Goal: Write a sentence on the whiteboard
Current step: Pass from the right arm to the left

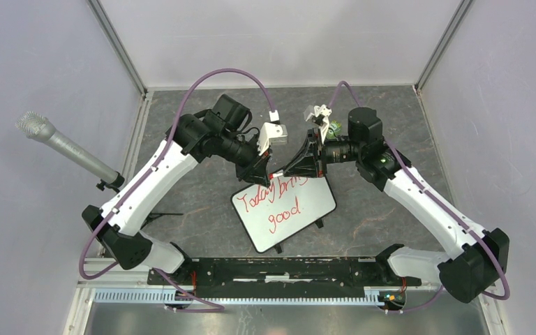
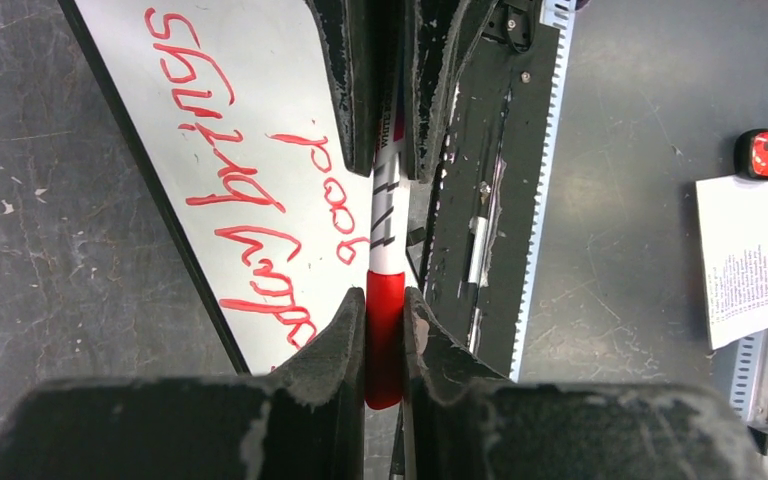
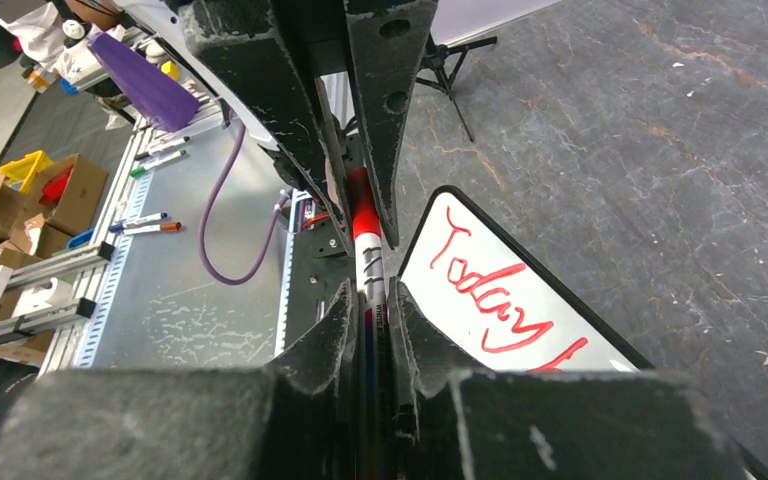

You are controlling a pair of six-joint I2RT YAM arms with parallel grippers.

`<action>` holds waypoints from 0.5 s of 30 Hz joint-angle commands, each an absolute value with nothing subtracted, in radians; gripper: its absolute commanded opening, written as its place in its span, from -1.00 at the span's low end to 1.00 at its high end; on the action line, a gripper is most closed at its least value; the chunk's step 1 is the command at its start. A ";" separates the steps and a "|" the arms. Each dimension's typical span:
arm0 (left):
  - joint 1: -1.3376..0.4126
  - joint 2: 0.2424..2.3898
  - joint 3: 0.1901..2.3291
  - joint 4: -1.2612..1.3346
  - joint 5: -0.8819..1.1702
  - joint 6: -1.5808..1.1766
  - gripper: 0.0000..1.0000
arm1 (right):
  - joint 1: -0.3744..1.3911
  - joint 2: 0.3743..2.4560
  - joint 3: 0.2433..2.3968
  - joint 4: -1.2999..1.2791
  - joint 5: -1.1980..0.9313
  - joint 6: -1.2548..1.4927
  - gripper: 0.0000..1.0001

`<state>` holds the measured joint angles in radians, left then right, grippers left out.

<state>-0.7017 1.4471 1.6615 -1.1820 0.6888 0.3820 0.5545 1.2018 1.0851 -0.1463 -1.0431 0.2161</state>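
The whiteboard [image 1: 315,204] lies tilted in the middle of the table, with the sentence [image 1: 279,197] "Today brings good" in red on two slanted lines. The two grippers meet nose to nose over its far edge, with a red-and-white marker pen [image 2: 383,222] between them. My left gripper [image 1: 268,172] is shut on the pen's red cap [image 2: 384,335]. My right gripper [image 1: 289,169] is shut on the white barrel [image 3: 368,268]. The pen's tip is hidden. The writing shows in the left wrist view [image 2: 230,175], and the word "Today" shows in the right wrist view [image 3: 480,285].
A microphone [image 1: 61,145] on a stand juts in at the left. A metal rail [image 1: 279,271] runs along the near edge. A paper sheet [image 2: 745,255] and a red button [image 2: 765,152] lie off the table. Loose markers [image 3: 145,225] lie on the bench.
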 commanded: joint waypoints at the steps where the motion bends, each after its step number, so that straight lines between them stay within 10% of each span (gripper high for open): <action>1: -0.750 1.434 1.697 -0.821 0.725 0.335 -0.95 | 0.641 1.234 1.062 -0.041 -1.085 0.289 -1.00; 7: -0.750 1.391 1.694 -1.004 0.630 0.562 -0.95 | 0.603 1.218 1.117 -0.201 -1.062 0.155 -0.83; 15: -0.773 1.295 1.615 -1.214 0.452 0.968 -0.94 | 0.511 1.211 1.267 -0.544 -1.011 -0.116 0.58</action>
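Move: The marker is already pinched by both hands, lying across between them. Its middle is about 4 cm to the right of the left hand, which grips the red cap, and about 2 cm to the left of the right hand, which grips the body; for both it is level in height and reach. The whiteboard's middle lies some 25 cm below, about 4 cm to the left hand's right and almost straight under the right hand. The marker is handed over: the left fingers stay shut on its red cap while the right fingers, shut on its body at first, open wide and release their pinch, that hand easing about 1 cm to the right. The left hand draws the cap about 1.5 cm left and slightly forward, its wrist rolling some 20 degrees as it starts away from the right hand. ##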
